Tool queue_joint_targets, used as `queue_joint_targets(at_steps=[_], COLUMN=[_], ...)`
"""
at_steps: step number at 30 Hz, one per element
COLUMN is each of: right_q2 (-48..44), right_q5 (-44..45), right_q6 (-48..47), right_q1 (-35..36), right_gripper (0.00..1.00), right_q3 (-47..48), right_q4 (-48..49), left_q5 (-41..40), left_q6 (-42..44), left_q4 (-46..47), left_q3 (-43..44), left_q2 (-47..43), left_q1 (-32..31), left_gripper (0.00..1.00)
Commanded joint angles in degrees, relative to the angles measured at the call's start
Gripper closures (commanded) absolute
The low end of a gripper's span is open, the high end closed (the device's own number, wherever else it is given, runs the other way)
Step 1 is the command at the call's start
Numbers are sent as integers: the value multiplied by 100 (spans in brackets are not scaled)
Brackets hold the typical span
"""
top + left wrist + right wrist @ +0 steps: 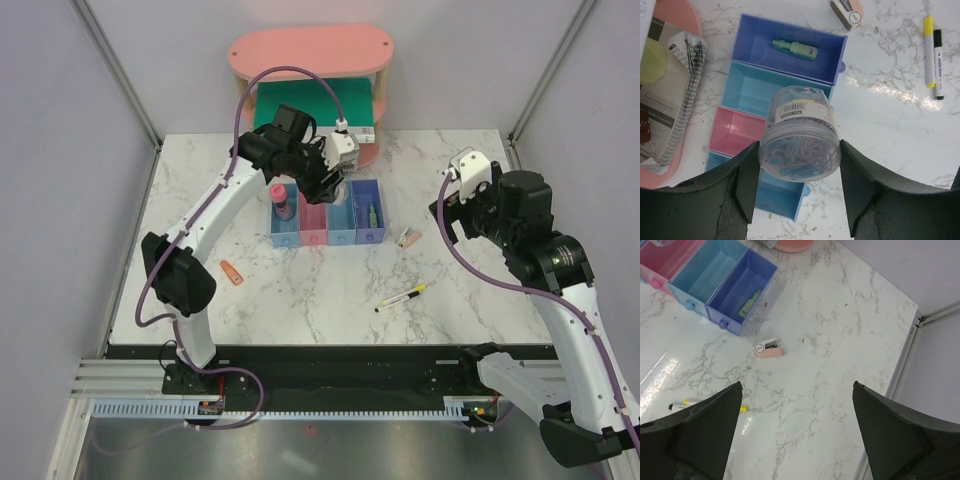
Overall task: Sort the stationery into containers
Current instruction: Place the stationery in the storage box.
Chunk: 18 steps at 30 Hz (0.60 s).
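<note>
My left gripper (799,150) is shut on a round see-through tub of coloured paper clips, held over the pink and middle blue bins. In the top view that gripper (335,185) hangs over the row of bins (372,238). A green piece (795,48) lies in the purple-blue bin. A pink-red piece (281,200) stands in the far-left blue bin. The yellow pen (401,297), the black-capped white pen, the pale pink piece (409,238) and the orange piece (232,272) lie on the table. My right gripper (795,430) is open and holds nothing, raised above the table's right side.
A pink oval shelf (310,50) with a green book (310,100) stands behind the bins. A printed packet lies on its lower tier. A metal frame rail (905,365) runs along the table's right edge.
</note>
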Motion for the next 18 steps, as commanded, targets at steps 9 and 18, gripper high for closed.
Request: queue_joint_targets(at_steps=[9, 18], right_q2=[-60, -95], right_q5=[85, 50], right_q6=[-234, -269], right_q1=[-6, -6], right_gripper=[2, 2], right_q3=[-132, -203], right_q4=[44, 44], left_q5=[-1206, -1382], left_q6=[937, 1025], left_q4=[-34, -34], left_q3=[792, 1328], left_q2=[1210, 1852], left_q1=[-184, -316], left_gripper=[98, 98])
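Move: The left hand holds the clear paper-clip jar above the near part of the storage box; the middle of its empty light-blue section is about 6 cm ahead, 3 cm right and 16 cm below. The empty pink section lies 3 cm left and 6 cm ahead, and the green bottle in the dark-blue section 9 cm right and 6 cm ahead. From the right hand, the light-blue section is some 19 cm ahead, 11 cm left and 24 cm below. The left arm lowers the jar by about 10 cm and carries it some 5 cm forward towards the light-blue section of the storage box, drifting slightly right only at the end. On the way down the wrist tilts about 15 degrees so the fingers, which still pointed well off to the right, aim more steeply down, and they keep their pinch on the jar throughout. ##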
